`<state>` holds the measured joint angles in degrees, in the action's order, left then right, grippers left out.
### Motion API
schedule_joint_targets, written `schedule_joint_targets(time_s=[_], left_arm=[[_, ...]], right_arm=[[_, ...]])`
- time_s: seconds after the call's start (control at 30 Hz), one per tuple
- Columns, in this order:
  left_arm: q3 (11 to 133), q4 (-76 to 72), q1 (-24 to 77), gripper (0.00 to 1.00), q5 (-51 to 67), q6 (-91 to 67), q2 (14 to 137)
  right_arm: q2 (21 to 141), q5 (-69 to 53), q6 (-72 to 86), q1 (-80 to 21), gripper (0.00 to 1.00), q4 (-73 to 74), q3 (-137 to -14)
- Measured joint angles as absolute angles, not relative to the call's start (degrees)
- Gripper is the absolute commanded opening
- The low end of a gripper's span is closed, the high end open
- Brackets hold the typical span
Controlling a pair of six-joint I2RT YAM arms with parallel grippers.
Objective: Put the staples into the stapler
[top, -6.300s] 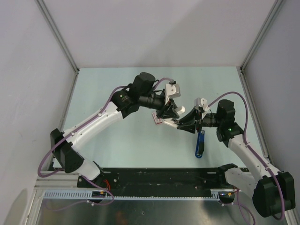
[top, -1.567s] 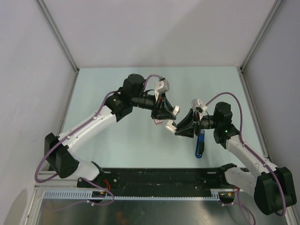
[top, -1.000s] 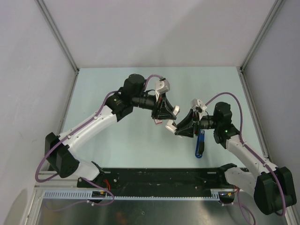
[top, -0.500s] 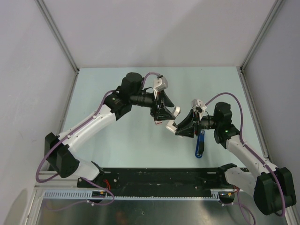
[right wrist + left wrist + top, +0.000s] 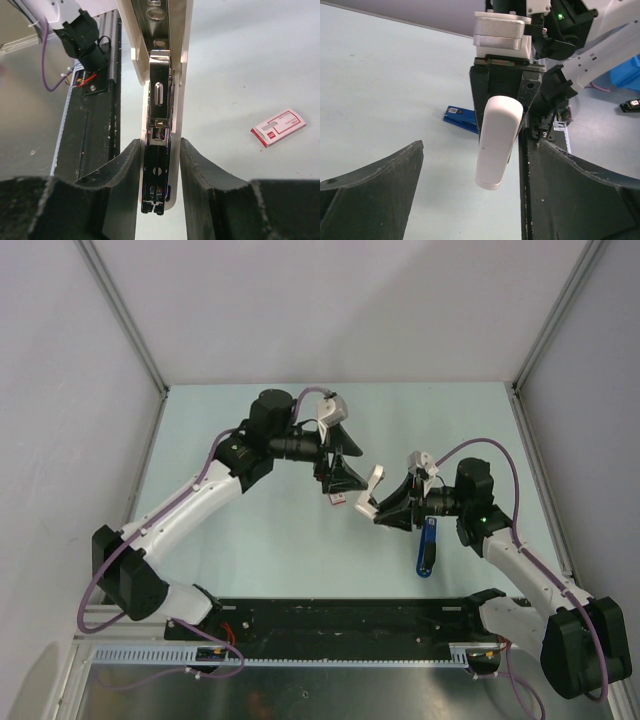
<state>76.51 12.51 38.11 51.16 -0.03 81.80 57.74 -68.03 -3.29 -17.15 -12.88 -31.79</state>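
Note:
My right gripper (image 5: 159, 150) is shut on a slim white-shelled stapler (image 5: 159, 90), one finger on each side. Its metal staple channel faces the right wrist camera. From above, the stapler (image 5: 375, 478) sticks out leftward from that gripper (image 5: 380, 508) over the table's middle. My left gripper (image 5: 342, 480) hangs just left of the stapler's tip, wide open and empty. In the left wrist view the white tip (image 5: 492, 150) points between those spread fingers (image 5: 480, 150) without touching them. The pink-and-white staple box (image 5: 338, 498) lies flat on the table below. I cannot make out loose staples.
A small blue-and-black stapler-shaped thing (image 5: 427, 550) lies on the table under my right forearm, also visible in the left wrist view (image 5: 460, 116). The black base rail (image 5: 330, 615) runs along the near edge. Grey walls enclose the table.
My left gripper went from shut to wide open and pulled back up and to the left, away from the stapler. The right arm and the stapler stayed put.

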Motion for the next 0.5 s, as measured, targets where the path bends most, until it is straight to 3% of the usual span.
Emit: schedule_joint_targets(time_s=[0.5], left_arm=[[69.19, 11.53, 18.9, 0.99, 46.35, -0.1, 68.77]], right_arm=[[62.52, -51.59, -4.82, -19.35, 0.0, -9.61, -34.96]])
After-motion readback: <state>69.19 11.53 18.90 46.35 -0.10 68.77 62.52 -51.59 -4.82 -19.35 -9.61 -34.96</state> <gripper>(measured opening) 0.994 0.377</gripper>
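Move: The staple box lies on the table about 11 cm ahead of the empty left hand, 4 cm to its left and 31 cm below. Just beside that hand, the opened white stapler in the right fingers is some 3 cm to its right, 2 cm back and 6 cm lower; the blue stapler lies about 18 cm right, 4 cm back and 30 cm down. From the right hand the box is about 14 cm ahead, 9 cm left and 20 cm below. Leftward and forward, gathering speed, the left hand swings clear of the opened white stapler by roughly 13 cm, rising slightly, fingers still wide, and turning some 25 degrees counter-clockwise. Meanwhile the right hand keeps its grip on the stapler, carrying it about 5 cm forward and a little down towards the staple box while turning clockwise. ##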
